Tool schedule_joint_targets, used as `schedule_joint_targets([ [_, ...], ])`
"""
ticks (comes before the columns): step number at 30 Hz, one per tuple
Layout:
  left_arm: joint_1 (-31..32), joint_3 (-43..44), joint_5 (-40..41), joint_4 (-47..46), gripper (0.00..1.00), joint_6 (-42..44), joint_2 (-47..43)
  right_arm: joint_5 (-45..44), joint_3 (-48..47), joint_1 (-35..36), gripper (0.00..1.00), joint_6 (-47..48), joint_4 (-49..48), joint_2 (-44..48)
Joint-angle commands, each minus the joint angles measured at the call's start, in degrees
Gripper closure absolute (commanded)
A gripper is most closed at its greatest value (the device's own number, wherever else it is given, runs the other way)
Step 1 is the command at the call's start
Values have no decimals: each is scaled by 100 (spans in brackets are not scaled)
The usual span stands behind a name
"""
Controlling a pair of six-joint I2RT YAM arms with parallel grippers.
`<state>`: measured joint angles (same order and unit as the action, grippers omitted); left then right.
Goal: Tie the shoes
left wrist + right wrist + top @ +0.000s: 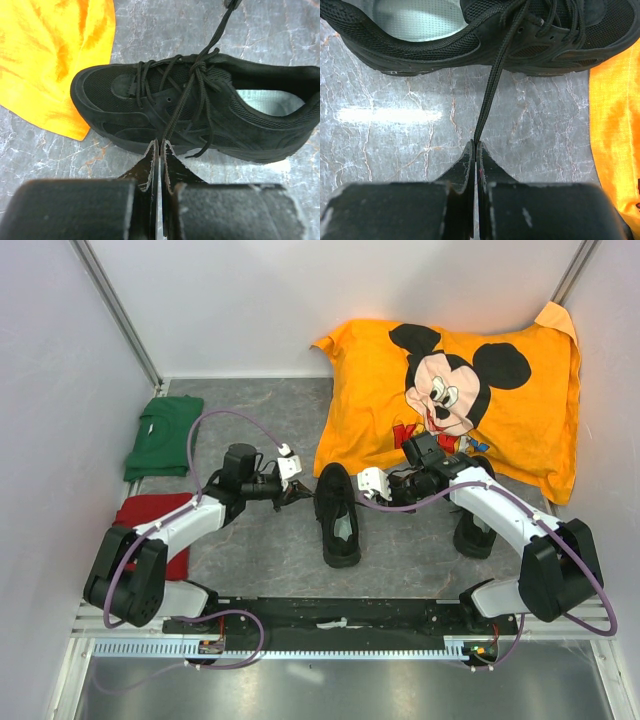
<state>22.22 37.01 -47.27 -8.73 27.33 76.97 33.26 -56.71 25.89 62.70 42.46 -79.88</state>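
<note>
One black shoe lies between my two grippers with its toe pointing away from the bases, the pale insole showing. The second shoe sits to the right, partly hidden under my right arm. My left gripper is just left of the middle shoe, shut on a thin black lace that runs taut up to the crossed laces over the tongue. On the shoe's other side my right gripper is shut on the other lace end, pulled straight from the shoe.
A large orange Mickey Mouse cloth lies just beyond the shoes at the back right. A folded green garment and a red cloth lie at the left, by the left arm. White walls close in the grey tabletop.
</note>
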Motion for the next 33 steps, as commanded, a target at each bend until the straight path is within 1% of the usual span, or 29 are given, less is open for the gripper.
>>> schedule_joint_targets([
  [1,-68,280,366,301,98,492,134,-267,-16,-58,100,6,184,16],
  [6,-77,236,394,460,98,826,82,-364,81,-75,100,58,193,69],
  [15,-77,341,508,522,99,993,240,-373,169,-84,100,164,228,113],
  [17,-68,376,333,522,98,1037,266,-224,64,-75,100,-19,176,87],
  [20,-60,517,-10,513,98,1037,266,84,-340,-49,100,-283,131,-115],
  [21,-60,587,-89,495,94,976,266,267,-585,-40,100,-511,131,-264],
  [22,-68,631,-168,487,91,941,266,356,-709,-23,98,-565,236,-335],
  [23,-60,666,-178,478,89,880,231,427,-823,4,90,-609,315,-405],
  [24,-68,675,-169,425,80,853,196,514,-1024,-5,78,-644,394,-502],
  [25,-68,684,-134,425,74,853,143,663,-1105,12,55,-645,578,-529],
  [26,-68,676,-116,416,69,844,73,734,-1184,13,47,-679,649,-538],
  [27,-60,632,-90,407,64,853,-84,770,-1306,4,43,-793,746,-538],
  [28,-60,605,-64,416,61,888,-181,848,-1360,13,37,-864,781,-529],
  [29,-68,579,-63,416,58,931,-278,884,-1395,13,35,-960,773,-512],
  [30,-68,518,-55,416,55,941,-444,911,-1457,13,34,-1074,773,-494],
  [31,-68,517,-124,521,54,958,-498,946,-1492,4,33,-1345,773,-494],
  [33,-51,508,-265,705,53,1151,-586,1060,-1580,-14,32,-1601,773,-564],
])
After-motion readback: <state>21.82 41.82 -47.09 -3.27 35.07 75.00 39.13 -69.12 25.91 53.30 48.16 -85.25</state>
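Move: Both grippers already pinch the loops of the bow, one on each side of the middle shoe. The knot lies about 8 cm to the left hand's right and 1 cm back, some 3 cm lower; from the right hand it is roughly 10 cm left, 2 cm ahead and 2 cm lower. The shoe's open mouth sits about 10 cm left of the right hand and 7 cm back; the second shoe stands some 26 cm to its right and 3 cm back. Both hands keep their pinch on the loops at first, almost still, the left easing down about 1 cm. Then both let go: the left fingers open to nearly half and rise about 4 cm from their low point, edging forward; the right fingers open to two thirds, lifting some 4 cm and going about 3 cm left, with a slight forward drift and a wrist tilt of roughly 10 degrees. ##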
